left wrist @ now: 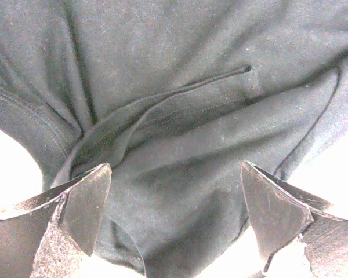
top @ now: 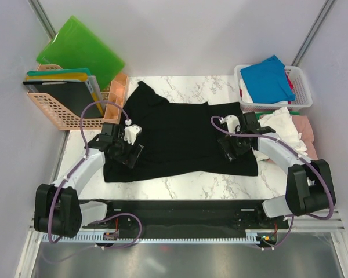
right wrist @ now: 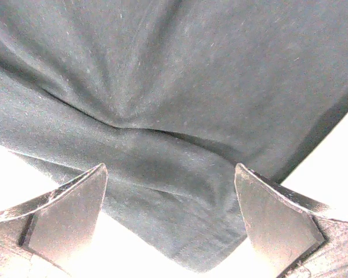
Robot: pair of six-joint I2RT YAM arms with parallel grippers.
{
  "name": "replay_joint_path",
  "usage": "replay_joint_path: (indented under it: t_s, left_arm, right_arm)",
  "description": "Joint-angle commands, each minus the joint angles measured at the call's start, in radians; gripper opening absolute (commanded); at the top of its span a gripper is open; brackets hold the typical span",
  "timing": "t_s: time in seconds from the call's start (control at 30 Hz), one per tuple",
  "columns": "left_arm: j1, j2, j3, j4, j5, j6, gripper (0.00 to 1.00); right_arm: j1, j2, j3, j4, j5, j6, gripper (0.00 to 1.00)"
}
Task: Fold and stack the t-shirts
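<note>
A large black t-shirt (top: 180,136) lies spread across the marble table, with one sleeve pointing to the back left. My left gripper (top: 129,155) hovers open over its left side, and black cloth (left wrist: 180,116) with a seam fold fills the gap between the fingers (left wrist: 90,202). Over the shirt's right front corner my right gripper (top: 233,150) is open too, a hemmed cloth corner (right wrist: 180,220) lying between its fingers (right wrist: 272,220). A blue t-shirt (top: 269,75) tops the white basket (top: 301,87). White (top: 281,124) and pink (top: 306,126) t-shirts lie piled beside it.
An orange basket (top: 58,113) at the back left holds upright boards, and a bright green plastic board (top: 81,49) leans behind it. A small orange bin (top: 117,92) stands next to the shirt's sleeve. The enclosure walls close in the back and both sides.
</note>
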Motion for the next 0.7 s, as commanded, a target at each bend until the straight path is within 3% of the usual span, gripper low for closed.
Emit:
replay_joint_path:
  t_s: [0.0,0.17,0.3,0.43,0.63,0.67]
  left_arm:
    - [0.004,-0.053,0.03,-0.021,0.019,0.037,1.0]
    - [0.004,-0.146,0.163,-0.016,-0.048,0.093,1.0]
    - [0.004,-0.093,0.333,-0.082,-0.102,0.13,1.0]
    - [0.004,0.094,0.519,-0.156,-0.088,0.107,1.0]
    - [0.004,0.491,0.953,-0.289,0.059,-0.003,1.0]
    - [0.004,0.557,1.108,-0.329,0.1,-0.038,1.0]
  right_arm:
    - [0.005,-0.045,0.075,-0.018,0.019,-0.018,0.98]
    - [0.005,-0.145,0.164,-0.1,-0.001,-0.041,0.98]
    - [0.002,-0.242,0.21,-0.171,0.113,-0.074,0.98]
    - [-0.012,-0.416,0.133,-0.108,0.147,-0.038,0.98]
    - [-0.091,-0.444,0.089,-0.084,0.146,-0.064,0.98]
    - [-0.093,-0.44,0.087,-0.082,0.147,-0.066,0.98]
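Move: The black t-shirt's far left sleeve lies about 26 cm ahead of the left hand, 5 right and 5 below; the peach tray is some 25 ahead, 5 left. From the right hand, the shirt's near right corner is roughly 8 cm back, 11 right and 5 below; the white cloth pile is 5 ahead, 22 right, and the white basket 27 ahead, 18 right. Both hands, open, rise about 17 cm, left also equally far forward towards the sleeve, right drifting 5 rightward. ##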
